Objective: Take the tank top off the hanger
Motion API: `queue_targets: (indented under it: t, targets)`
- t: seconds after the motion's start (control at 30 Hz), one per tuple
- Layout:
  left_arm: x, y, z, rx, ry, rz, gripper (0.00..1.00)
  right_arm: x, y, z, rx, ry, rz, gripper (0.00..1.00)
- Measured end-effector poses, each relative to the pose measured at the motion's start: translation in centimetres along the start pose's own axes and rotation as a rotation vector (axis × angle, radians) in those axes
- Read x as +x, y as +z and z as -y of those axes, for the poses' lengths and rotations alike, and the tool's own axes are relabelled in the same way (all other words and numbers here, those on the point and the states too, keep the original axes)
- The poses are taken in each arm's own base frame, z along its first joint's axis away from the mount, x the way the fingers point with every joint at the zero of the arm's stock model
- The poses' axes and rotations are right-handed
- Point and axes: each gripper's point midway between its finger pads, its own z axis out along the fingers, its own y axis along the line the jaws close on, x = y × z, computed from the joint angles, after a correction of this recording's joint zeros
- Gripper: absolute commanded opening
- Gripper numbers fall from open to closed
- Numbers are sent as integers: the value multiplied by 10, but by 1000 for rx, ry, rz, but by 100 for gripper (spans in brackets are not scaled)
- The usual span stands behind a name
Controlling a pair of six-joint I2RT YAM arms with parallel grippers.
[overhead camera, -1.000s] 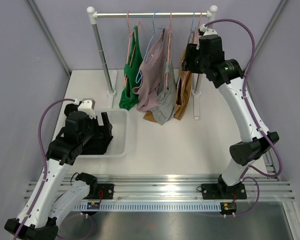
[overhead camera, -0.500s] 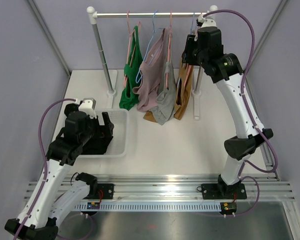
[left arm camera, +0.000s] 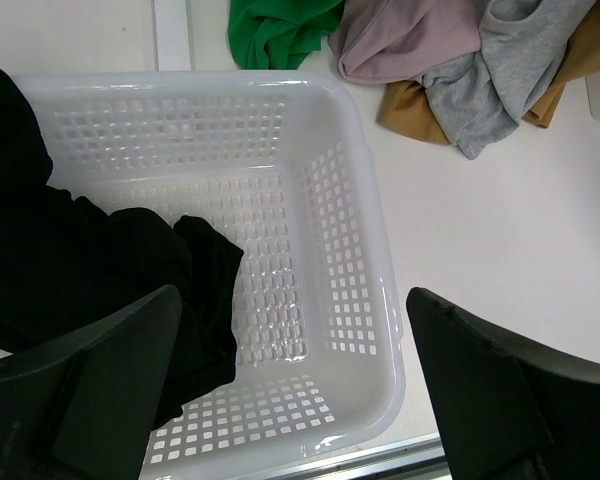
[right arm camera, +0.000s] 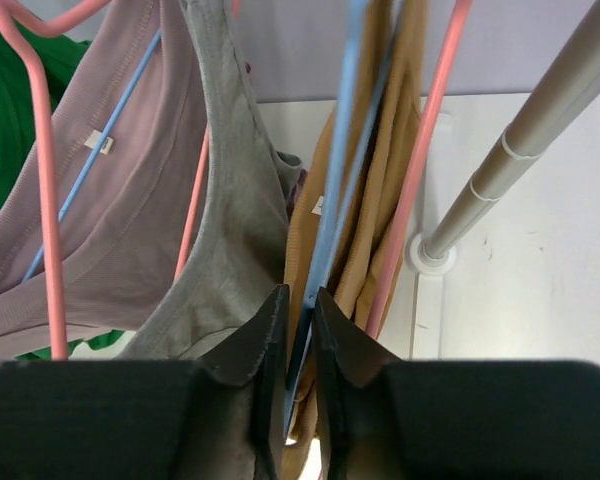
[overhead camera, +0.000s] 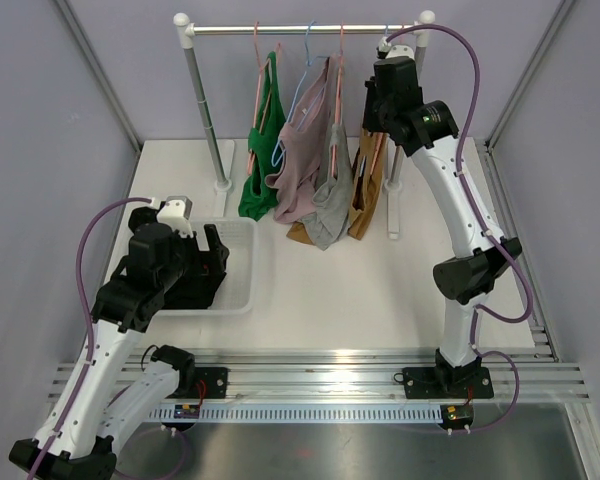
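Observation:
Several tank tops hang on hangers from the rail (overhead camera: 300,30): green (overhead camera: 260,170), mauve (overhead camera: 305,150), grey (overhead camera: 330,200) and tan (overhead camera: 365,195). My right gripper (overhead camera: 378,98) is high at the rail's right end, by the tan tank top (right arm camera: 380,230). In the right wrist view its jaws (right arm camera: 300,310) are closed on the blue hanger (right arm camera: 345,150) that runs beside the tan cloth, with a pink hanger (right arm camera: 425,170) just to the right. My left gripper (left arm camera: 295,370) stands wide open over the white basket (left arm camera: 370,250), holding nothing.
A black garment (left arm camera: 70,260) lies in the basket's left half. The rack's right post (right arm camera: 540,130) and its foot (overhead camera: 393,215) stand just right of the tan top. The left post (overhead camera: 208,110) is beside the green top. Garment hems (left arm camera: 450,90) rest on the table.
My right arm has moved left toward the rail, and its jaws have closed in from wide onto the blue hanger. The left arm has stayed still.

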Motion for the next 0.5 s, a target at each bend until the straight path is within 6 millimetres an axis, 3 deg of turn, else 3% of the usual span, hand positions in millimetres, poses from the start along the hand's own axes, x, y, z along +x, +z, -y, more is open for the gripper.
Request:
queue_targets:
  t: [0.13, 0.17, 0.2, 0.5]
  targets:
    - [0, 0, 1, 8, 0, -2, 99, -1, 1, 4, 20, -5, 5, 11]
    - [1, 0, 2, 11, 0, -3, 99, -1, 1, 4, 23, -6, 6, 1]
    - [1, 0, 2, 12, 0, -3, 99, -1, 1, 5, 25, -11, 6, 0]
    - [0, -1, 3, 15, 0, -2, 99, -2, -2, 8, 38, -25, 6, 0]
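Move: The right hand's fingers, about a quarter open, already straddle the near arm of the blue hanger, some 1 cm ahead at fingertip height. From this hand the brown tank top hangs about 4 cm ahead, 1 cm right and 12 cm below; the grey one is 4 cm ahead, 8 cm left and as low. An empty pink hanger is 3 cm ahead, 4 cm right, level. From the left hand, the blue hanger is roughly 26 cm forward, 36 cm right and 14 cm higher. The right fingers shut the rest of their gap and pinch the near arm of the blue hanger that carries the brown tank top. Otherwise the hand all but stays where it is in front of the rack, easing about 1 cm to the right towards the empty pink hanger as the grip closes. ##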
